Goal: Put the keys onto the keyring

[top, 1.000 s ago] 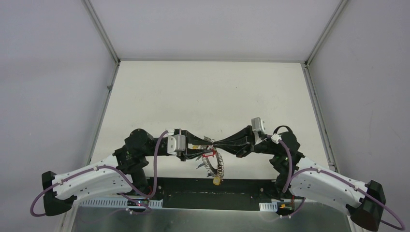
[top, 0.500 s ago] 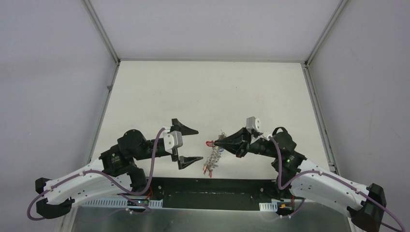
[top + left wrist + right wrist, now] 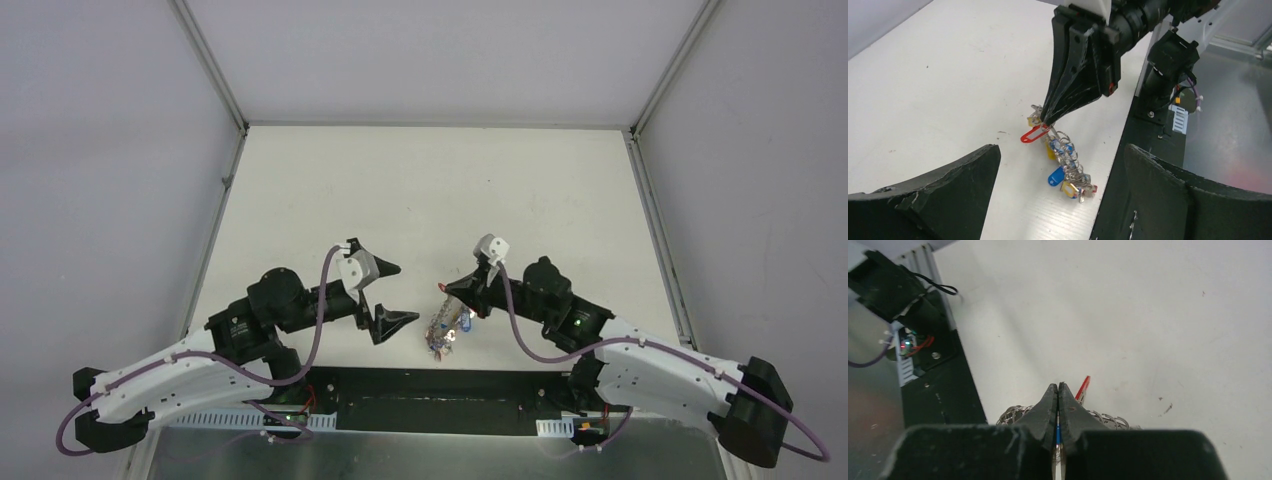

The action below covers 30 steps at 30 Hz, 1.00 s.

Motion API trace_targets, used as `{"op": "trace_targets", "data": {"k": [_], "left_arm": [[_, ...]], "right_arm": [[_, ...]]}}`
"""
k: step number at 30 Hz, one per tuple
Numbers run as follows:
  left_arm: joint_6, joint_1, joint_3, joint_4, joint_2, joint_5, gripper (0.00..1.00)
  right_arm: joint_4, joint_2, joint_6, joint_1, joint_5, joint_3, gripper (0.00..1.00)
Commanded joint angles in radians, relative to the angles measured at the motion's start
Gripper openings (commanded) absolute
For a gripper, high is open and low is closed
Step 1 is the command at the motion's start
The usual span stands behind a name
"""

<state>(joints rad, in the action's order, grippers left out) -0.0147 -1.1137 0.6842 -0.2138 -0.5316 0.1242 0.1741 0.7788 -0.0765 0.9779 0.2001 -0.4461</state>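
Observation:
The keyring (image 3: 445, 325) is a silver ring crowded with small keys and blue, yellow and red tags. It hangs from my right gripper (image 3: 447, 290), which is shut on its top end. In the left wrist view the keyring (image 3: 1068, 165) slopes down toward the table's near edge. A red-tagged key (image 3: 1033, 134) sticks out beside the right fingertips (image 3: 1050, 117) and also shows in the right wrist view (image 3: 1083, 389). My left gripper (image 3: 405, 293) stands wide open to the left of the keyring, touching nothing. I cannot pick out single keys in the bunch.
A black strip (image 3: 400, 385) and a metal base plate (image 3: 420, 450) run along the table's near edge, just below the keyring. The white table (image 3: 430, 190) is framed by grey walls and metal corner posts (image 3: 215, 70).
My left gripper has let go of the keyring, opened wide and drawn back to the left. My right gripper stays shut on the keyring, which now hangs bunched from it.

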Motion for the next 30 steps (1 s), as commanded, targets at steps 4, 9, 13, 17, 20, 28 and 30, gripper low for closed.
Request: {"op": "trace_targets", "data": {"k": [4, 9, 13, 17, 20, 28, 30], "left_arm": [[0.219, -0.009, 0.029, 0.007, -0.018, -0.168, 0.99], [0.349, -0.010, 0.005, -0.002, -0.005, -0.221, 0.99], [0.457, -0.009, -0.021, -0.023, -0.010, -0.230, 0.99], [0.564, -0.009, -0.065, -0.018, -0.043, -0.218, 0.99], [0.647, -0.009, -0.089, -0.015, -0.086, -0.210, 0.99], [0.733, 0.025, -0.082, -0.013, -0.215, -0.163, 0.99], [0.746, 0.073, -0.074, -0.014, -0.254, -0.090, 0.99]], "right_arm": [[0.077, 0.241, 0.040, -0.014, -0.182, -0.157, 0.00], [0.143, 0.411, 0.002, -0.096, -0.173, -0.208, 0.01], [0.207, 0.528, -0.045, -0.182, -0.048, -0.233, 0.04], [0.242, 0.575, -0.030, -0.227, -0.058, -0.245, 0.17], [0.234, 0.553, -0.025, -0.257, -0.128, -0.244, 0.37], [0.067, 0.371, -0.067, -0.339, -0.283, -0.194, 0.85], [0.002, 0.307, -0.122, -0.357, -0.318, -0.167, 0.89]]}}
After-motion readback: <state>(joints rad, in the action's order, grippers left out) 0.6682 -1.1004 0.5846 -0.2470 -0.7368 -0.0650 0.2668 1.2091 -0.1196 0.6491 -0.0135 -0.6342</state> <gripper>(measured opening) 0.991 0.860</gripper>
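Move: The keyring of keys hangs pinched by its rim in the right hand, slanting back towards the base, its middle about 6 cm below and 3 cm behind that hand point. A red tag sits at those fingertips, about 1 cm ahead and 1 cm left; a blue tag is some 3 cm back, 4 cm right and 8 cm below. The table spot for the ring is roughly 5 cm ahead. From the left hand the keyring is about 9 cm right, 2 cm forward and 15 cm below. The keyring is swung forward and lowered onto the table by the right hand, about 12 cm out and 8 cm down; the shut fingers then open wide, let go of the rim and back off rightward and up, still forward, the wrist turning some 30 degrees clockwise. Meanwhile the empty left hand, fingers still wide, eases forward, then sinks about 10 cm towards the ring, rolling and swinging its fingertips forward. ##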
